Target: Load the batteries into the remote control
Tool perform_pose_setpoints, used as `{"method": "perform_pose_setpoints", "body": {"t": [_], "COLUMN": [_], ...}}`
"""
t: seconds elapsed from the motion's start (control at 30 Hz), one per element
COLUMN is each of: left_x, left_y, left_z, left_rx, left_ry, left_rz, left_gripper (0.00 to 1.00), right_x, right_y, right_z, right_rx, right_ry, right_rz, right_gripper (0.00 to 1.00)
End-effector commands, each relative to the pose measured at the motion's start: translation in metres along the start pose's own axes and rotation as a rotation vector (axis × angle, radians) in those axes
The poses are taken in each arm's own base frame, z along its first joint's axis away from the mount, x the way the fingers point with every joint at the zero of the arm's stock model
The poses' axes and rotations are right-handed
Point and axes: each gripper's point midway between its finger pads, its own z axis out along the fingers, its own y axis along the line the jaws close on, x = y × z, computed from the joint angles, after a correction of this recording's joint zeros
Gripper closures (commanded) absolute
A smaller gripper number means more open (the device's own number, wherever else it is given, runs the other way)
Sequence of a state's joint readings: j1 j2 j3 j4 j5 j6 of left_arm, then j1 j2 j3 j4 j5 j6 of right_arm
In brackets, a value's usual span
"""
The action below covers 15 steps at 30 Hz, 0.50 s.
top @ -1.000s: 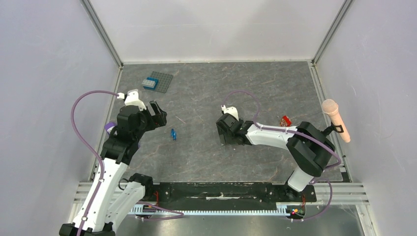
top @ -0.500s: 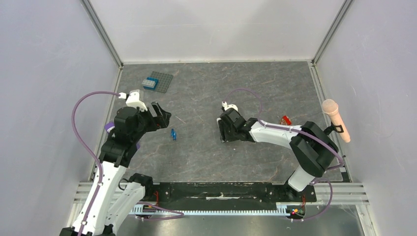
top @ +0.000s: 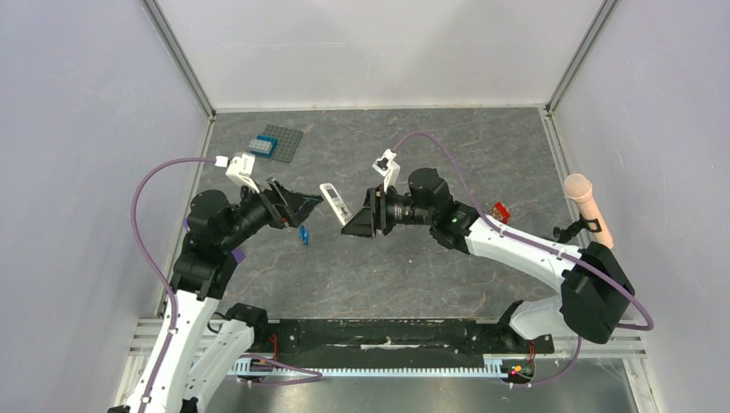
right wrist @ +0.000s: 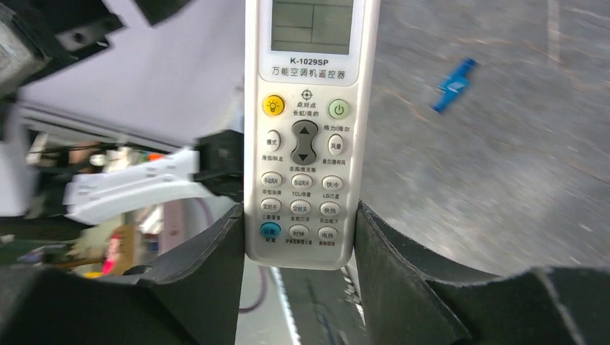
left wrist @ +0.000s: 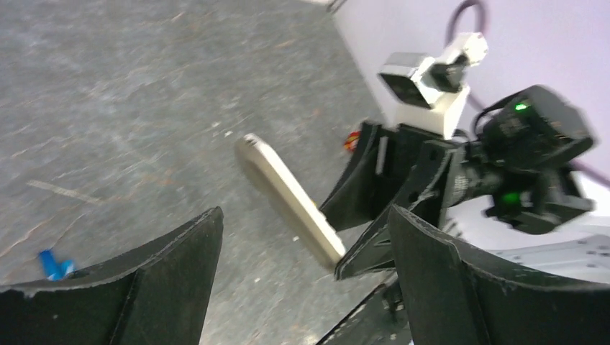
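My right gripper (top: 351, 222) (right wrist: 298, 215) is shut on the lower end of the white remote control (top: 333, 204) (right wrist: 309, 129) and holds it tilted above the table. Its button face and display are turned toward the right wrist camera. My left gripper (top: 297, 206) (left wrist: 306, 215) is open just left of the remote's free end, with nothing between its fingers. In the left wrist view the remote control (left wrist: 288, 201) shows edge-on ahead of the jaws. The blue batteries (top: 303, 234) (left wrist: 54, 264) (right wrist: 453, 85) lie on the table below and between the grippers.
A grey studded plate with a blue brick (top: 275, 144) sits at the back left. A small red-and-white object (top: 500, 211) lies by the right arm. A pink microphone (top: 589, 209) leans at the right wall. Enclosure walls ring the grey table (top: 430, 155).
The right gripper narrowed onto the remote, lifted it off the table and swung it left. The left gripper reached right toward it, still open.
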<state>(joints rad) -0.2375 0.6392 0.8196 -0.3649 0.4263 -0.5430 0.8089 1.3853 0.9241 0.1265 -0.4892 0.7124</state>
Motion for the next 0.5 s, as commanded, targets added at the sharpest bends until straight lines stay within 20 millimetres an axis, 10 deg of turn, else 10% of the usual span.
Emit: {"method": "perform_pose_setpoints", "body": {"t": [0.0, 0.47], "left_x": [-0.044, -0.039], "left_y": [-0.067, -0.086], "left_z": [-0.019, -0.018], "left_rx": [0.246, 0.404], "left_ry": [-0.124, -0.116], "left_rz": [-0.081, -0.159], "left_gripper": [0.1, 0.1], "right_x": [-0.044, -0.065], "right_y": [0.09, 0.154], "right_z": [-0.021, -0.057], "right_rx": [-0.346, -0.566], "right_ry": [-0.096, -0.135], "right_rz": [0.001, 0.022], "right_gripper": [0.76, 0.75]}}
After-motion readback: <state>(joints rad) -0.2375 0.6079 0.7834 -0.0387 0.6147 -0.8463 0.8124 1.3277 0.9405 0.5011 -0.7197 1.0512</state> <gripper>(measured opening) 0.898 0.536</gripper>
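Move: The remote, gripped at its lower end by the right fingers, has its middle about 4 cm ahead, 6 cm right and 4 cm below the open left gripper. From the right hand that middle is some 4 cm ahead, 3 cm left and 2 cm up, and the left gripper, which the remote is being taken to, is level fore and aft, 9 cm left and 6 cm higher. The blue piece on the table lies about 5 cm ahead, 7 cm left and 28 cm below the left hand. Lift the held remote up about 12 cm with the right hand, drawing it some 4 cm back and swinging the fingers up about 20 degrees to near level, so its back turns to the left gripper. Meanwhile raise the left gripper about 7 cm, easing it right and back with its left side rolling down roughly 15 degrees, fingers kept wide open, until they come close to the remote's back. ##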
